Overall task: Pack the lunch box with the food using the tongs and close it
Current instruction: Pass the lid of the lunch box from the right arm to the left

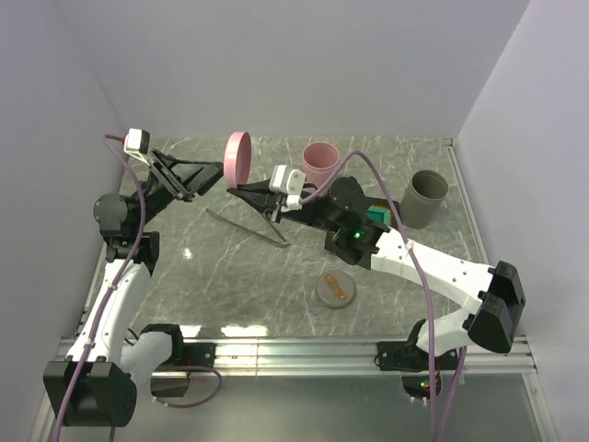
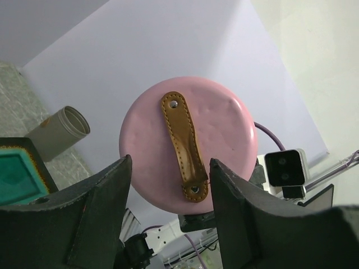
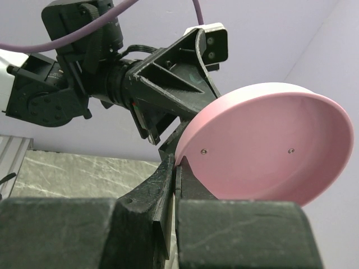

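My right gripper [image 1: 241,189] [image 3: 180,161] is shut on the lower rim of a round pink lid [image 1: 237,158] [image 3: 269,145], which it holds upright on edge above the table. The lid's outer face carries a tan leather strap [image 2: 184,143]. My left gripper [image 1: 219,172] [image 2: 171,162] stands open in front of that face, one finger on each side of the strap's lower end, with a gap on both sides. The pink lunch box [image 1: 320,164] stands open at the back. The silver tongs [image 1: 248,228] lie on the table below the lid. No food shows in any view.
A grey cup [image 1: 424,198] [image 2: 61,131] stands at the back right. Its grey lid with a tan strap [image 1: 336,290] lies near the front middle. A black tray with a teal inside [image 1: 375,215] [image 2: 14,174] sits partly hidden behind the right arm.
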Available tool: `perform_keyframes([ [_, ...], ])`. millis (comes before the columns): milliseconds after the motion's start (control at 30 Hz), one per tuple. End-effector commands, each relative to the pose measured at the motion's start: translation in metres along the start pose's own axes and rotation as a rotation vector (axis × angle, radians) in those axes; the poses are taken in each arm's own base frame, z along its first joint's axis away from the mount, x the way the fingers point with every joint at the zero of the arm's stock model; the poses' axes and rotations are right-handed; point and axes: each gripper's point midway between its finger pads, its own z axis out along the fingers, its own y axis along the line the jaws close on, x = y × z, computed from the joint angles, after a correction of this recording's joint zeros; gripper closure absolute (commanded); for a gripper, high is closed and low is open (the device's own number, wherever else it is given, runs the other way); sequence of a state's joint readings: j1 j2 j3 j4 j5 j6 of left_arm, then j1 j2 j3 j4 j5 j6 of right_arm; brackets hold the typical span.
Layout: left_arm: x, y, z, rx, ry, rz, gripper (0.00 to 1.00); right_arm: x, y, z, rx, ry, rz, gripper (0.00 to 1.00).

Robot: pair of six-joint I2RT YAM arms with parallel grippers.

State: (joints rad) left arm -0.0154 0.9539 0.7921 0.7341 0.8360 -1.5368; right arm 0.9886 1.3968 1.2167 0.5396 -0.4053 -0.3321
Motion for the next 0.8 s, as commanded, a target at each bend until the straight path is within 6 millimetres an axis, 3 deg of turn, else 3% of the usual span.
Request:
perform_keyframes([
  [0,-0.002,-0.038,0.003,0.102,0.0,0.072,0.38,-0.018,-0.006,0.005,0.027,-0.069,-0.049,1.0],
  [300,0.005,-0.039,0.002,0.108,0.019,0.051,0.44,-0.016,-0.001,0.011,0.004,-0.079,-0.067,1.0],
  [500,0.008,-0.036,0.001,0.099,0.022,0.021,0.56,-0.015,0.001,0.013,-0.003,-0.08,-0.076,1.0],
  [600,0.009,-0.032,0.001,0.093,0.028,0.004,0.67,-0.014,0.008,0.013,-0.025,-0.083,-0.085,1.0],
  [767,0.011,-0.032,0.001,0.092,0.04,-0.002,0.94,-0.011,0.009,0.011,-0.023,-0.072,-0.088,1.0],
])
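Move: The pink lunch box lid, on edge with its leather strap facing the left hand, has its middle about 3 cm to that hand's right, 2 cm ahead and 2 cm above. From the right hand, which holds its near rim, it is about 5 cm ahead, 1 cm left and 2 cm up. On the table some 40 cm below the left hand, the tongs lie about 18 cm ahead and 4 cm right; the pink lunch box stands roughly 27 cm ahead, 24 cm right, its middle about 33 cm below. The lid's leather strap, between the left hand's open fingers, is pinched as they close nearly shut; that hand first rises about 1.5 cm and eases slightly back to line up, its reach otherwise unchanged. The right hand keeps its rim grip and carries the lid about 1 cm to the left, towards the left hand. ##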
